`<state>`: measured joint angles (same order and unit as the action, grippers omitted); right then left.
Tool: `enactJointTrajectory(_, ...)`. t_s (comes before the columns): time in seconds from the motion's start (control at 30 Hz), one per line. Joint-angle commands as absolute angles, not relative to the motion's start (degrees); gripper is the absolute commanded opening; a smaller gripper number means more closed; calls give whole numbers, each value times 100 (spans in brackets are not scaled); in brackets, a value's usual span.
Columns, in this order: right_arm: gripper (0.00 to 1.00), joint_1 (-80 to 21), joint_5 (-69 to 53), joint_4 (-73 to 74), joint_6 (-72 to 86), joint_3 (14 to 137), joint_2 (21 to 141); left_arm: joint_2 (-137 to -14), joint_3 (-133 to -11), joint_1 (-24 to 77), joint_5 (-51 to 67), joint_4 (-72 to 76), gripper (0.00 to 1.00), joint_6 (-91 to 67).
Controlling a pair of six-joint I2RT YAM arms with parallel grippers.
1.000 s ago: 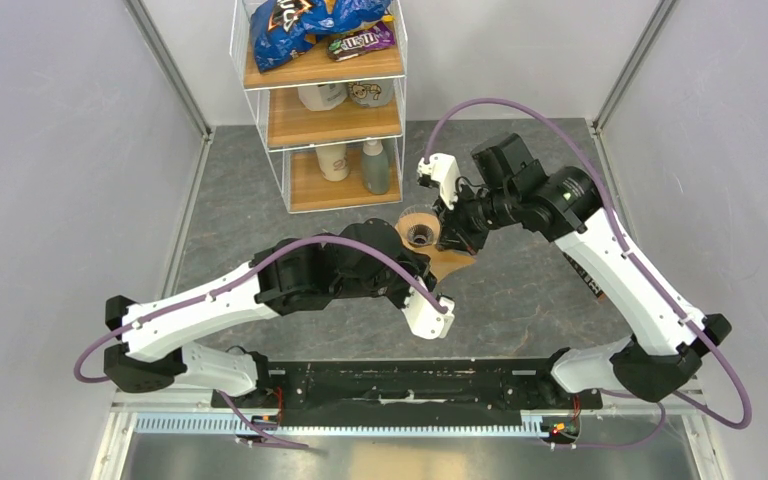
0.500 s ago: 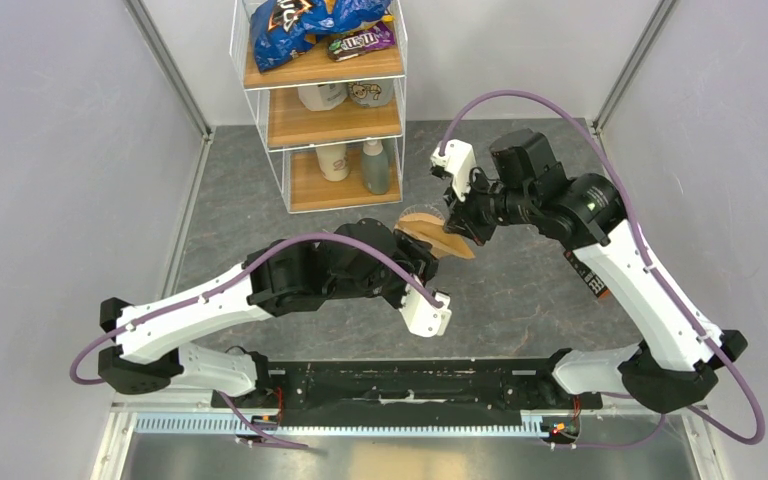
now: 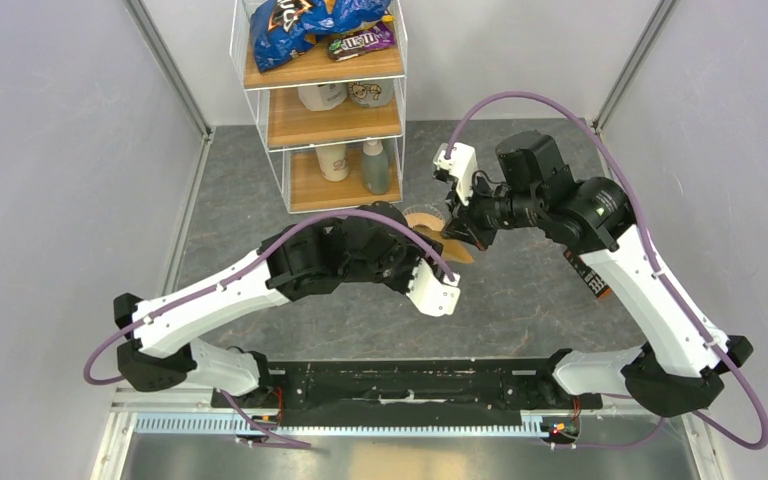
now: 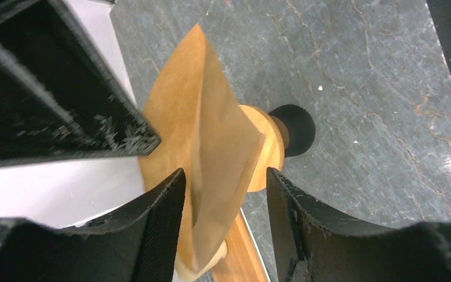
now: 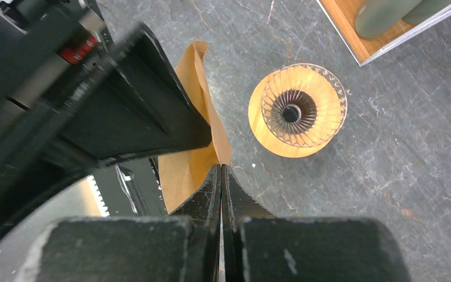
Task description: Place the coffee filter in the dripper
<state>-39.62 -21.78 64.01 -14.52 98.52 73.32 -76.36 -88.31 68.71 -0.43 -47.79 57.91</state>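
The tan paper coffee filter [image 5: 191, 158] hangs edge-up above the table, pinched at its corner by my shut right gripper [image 5: 221, 167]. In the left wrist view the filter [image 4: 205, 147] stands between the spread fingers of my open left gripper [image 4: 224, 176], close to the left finger [image 4: 164, 223]. The dripper [image 5: 296, 111], a clear ribbed glass cone in a light-wood ring, stands upright and empty on the table to the right of the filter. Its ring and black base [image 4: 296, 129] show behind the filter. From above, both grippers meet beside the dripper [image 3: 422, 217], and only a strip of the filter [image 3: 457, 250] shows.
A white wire rack [image 3: 325, 100] with wooden shelves holding snack bags, cups and bottles stands just behind the dripper; its lowest shelf corner [image 5: 352, 35] is close by. A black-and-orange packet [image 3: 592, 280] lies under my right arm.
My right gripper has carried the filter up and back toward the dripper. My left arm has swung right and forward, and its open fingers now straddle the filter.
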Motion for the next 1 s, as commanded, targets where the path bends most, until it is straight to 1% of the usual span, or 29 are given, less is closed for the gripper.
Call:
enactJointTrajectory(0.0, 0, -4007, -2457, 6404, -1339, 10210, 7216, -7859, -9109, 6861, 321, -5027, 58, 5513)
enactJointTrajectory(0.1, 0, -4000, -2455, 6414, -1308, 10281, 7230, -7919, -9019, 6863, 421, -5076, 54, 5607)
enactJointTrajectory(0.3, 0, -4005, -2187, 6413, -1463, 10224, 7233, -7952, -8934, 6863, 594, -5238, 35, 5718)
enactJointTrajectory(0.37, 0, -4005, -2099, 6390, -1472, 10205, 7250, -7949, -8931, 6862, 591, -5238, 26, 5715)
enactJointTrajectory(0.4, 0, -4004, -2055, 6376, -1470, 10209, 7262, -7949, -8921, 6864, 587, -5238, 18, 5734)
enactJointTrajectory(0.5, 0, -4006, -1936, 6353, -1451, 10215, 7303, -7921, -8904, 6869, 555, -5212, 3, 5709)
enactJointTrajectory(0.63, 0, -4005, -1637, 6263, -1465, 10205, 7347, -7825, -8834, 6920, 629, -5300, 2, 5846)
enactJointTrajectory(0.77, 0, -4003, -1659, 6282, -1377, 10312, 7410, -7878, -8944, 6940, 511, -5265, 2, 5603)
enactJointTrajectory(0.8, 12, -3995, -1524, 6351, -1340, 10409, 7447, -7840, -8943, 6913, 510, -5234, 2, 5527)
enactJointTrajectory(0.83, 28, -3930, -1456, 6434, -1359, 10510, 7482, -7776, -8931, 6862, 572, -5128, 2, 5321)
enactJointTrajectory(0.9, 53, -3492, -1679, 6488, -1349, 10655, 7440, -7661, -8988, 6622, 785, -4959, 2, 4703)
enactJointTrajectory(0.97, 70, -2970, -1792, 6463, -1433, 10652, 7300, -7607, -9201, 6125, 1203, -4787, 2, 3832)
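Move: Between the facing hands hangs the coffee filter, already pinched by the right: its middle lies about 2 cm back, 2 cm right and 2 cm above the open left hand. From the right hand, the dripper is roughly 10 cm ahead, 2 cm left and 15 cm below, the filter's middle 2 cm back, 1 cm left and 2 cm below. From the left hand, the dripper is some 9 cm ahead, level sideways and 13 cm below. Sinking about 3 cm and drawing back slightly, the left hand brings its open fingers down along the filter and closes them fully, pinching the paper near its edge. The right hand, still holding, rises some 1.5 cm; once the left has closed, it eases about 3 cm forward and a little right, then opens and comes free. ##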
